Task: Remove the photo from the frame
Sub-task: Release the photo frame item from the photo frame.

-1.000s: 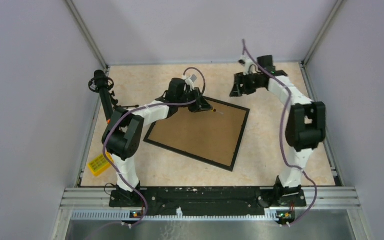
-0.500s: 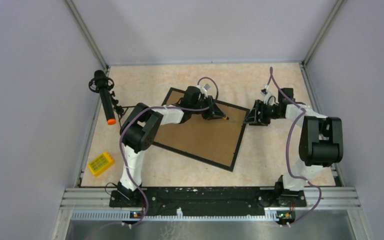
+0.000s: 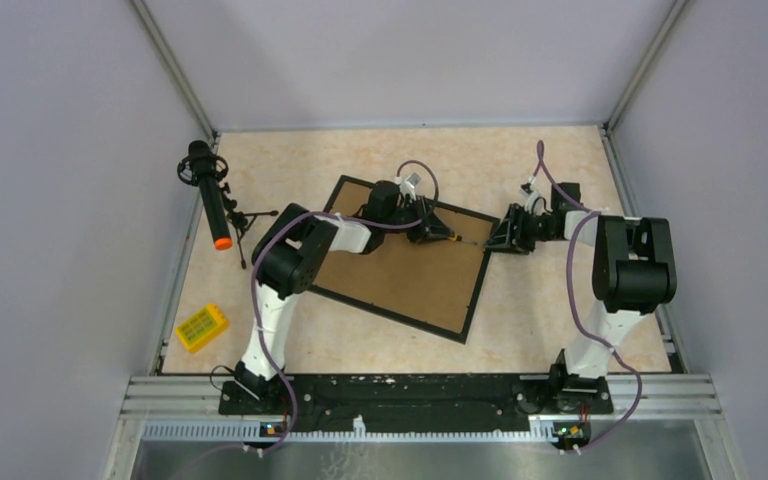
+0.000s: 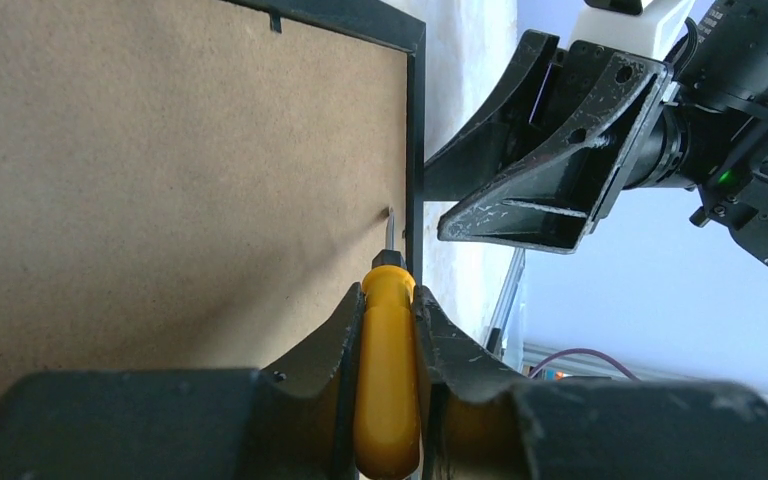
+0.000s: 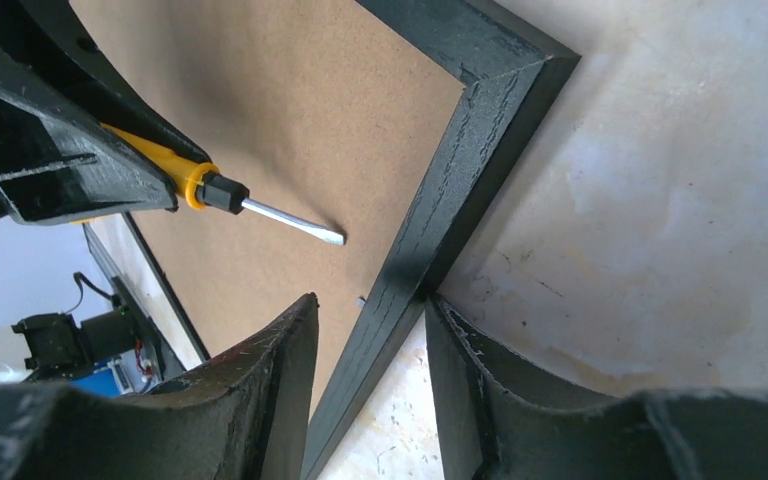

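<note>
The frame lies face down on the table, its brown back up inside the thin black border. The photo is hidden beneath that back. My left gripper is shut on a yellow-handled screwdriver. The screwdriver's metal tip rests over the board close to a small tab by the frame's right border. My right gripper is open and straddles that right border. One finger is over the board, and the other stands on the table side, against the border's outer edge.
A black microphone-like device with an orange tip stands on a small tripod at the left. A yellow box lies near the front left. Walls enclose the table on three sides.
My right arm swung from the back of the table down to the frame's right border, its jaws narrowing. My left gripper carried the screwdriver rightward across the board towards that border.
</note>
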`<state>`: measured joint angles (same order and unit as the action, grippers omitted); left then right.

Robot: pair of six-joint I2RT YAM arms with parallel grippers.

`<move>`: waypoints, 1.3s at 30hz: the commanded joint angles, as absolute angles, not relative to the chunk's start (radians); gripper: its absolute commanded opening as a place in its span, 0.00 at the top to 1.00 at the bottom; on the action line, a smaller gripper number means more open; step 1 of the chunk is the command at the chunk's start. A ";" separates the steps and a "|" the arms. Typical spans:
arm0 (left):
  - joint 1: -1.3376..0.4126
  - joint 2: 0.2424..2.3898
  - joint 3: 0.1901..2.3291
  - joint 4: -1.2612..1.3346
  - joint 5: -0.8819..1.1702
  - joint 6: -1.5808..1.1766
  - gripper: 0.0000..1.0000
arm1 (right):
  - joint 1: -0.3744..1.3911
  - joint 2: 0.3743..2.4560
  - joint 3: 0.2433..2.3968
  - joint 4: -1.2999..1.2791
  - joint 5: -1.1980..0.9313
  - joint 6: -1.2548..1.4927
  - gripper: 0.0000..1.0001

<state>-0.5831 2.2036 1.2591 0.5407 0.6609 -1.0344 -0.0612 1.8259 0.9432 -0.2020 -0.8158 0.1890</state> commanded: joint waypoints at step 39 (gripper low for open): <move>-0.665 2.316 1.336 0.436 0.672 -1.122 1.00 | -0.007 1.946 0.963 -0.164 -0.633 0.198 0.86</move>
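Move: The left hand, already holding the yellow screwdriver, has the metal tab on the inner side of the frame's right rail about 8 cm to its right, 1 cm back and 4 cm below. The frame's far right corner is roughly 10 cm right and 5 cm ahead. From the right hand, the right rail is right between the open fingers, about 1 cm below; the tab is some 1 cm left and level, and the corner 6 cm ahead. Left swings back 2 cm, then forward and right, bringing screwdriver tip to rail; right lowers, closing around rail. ##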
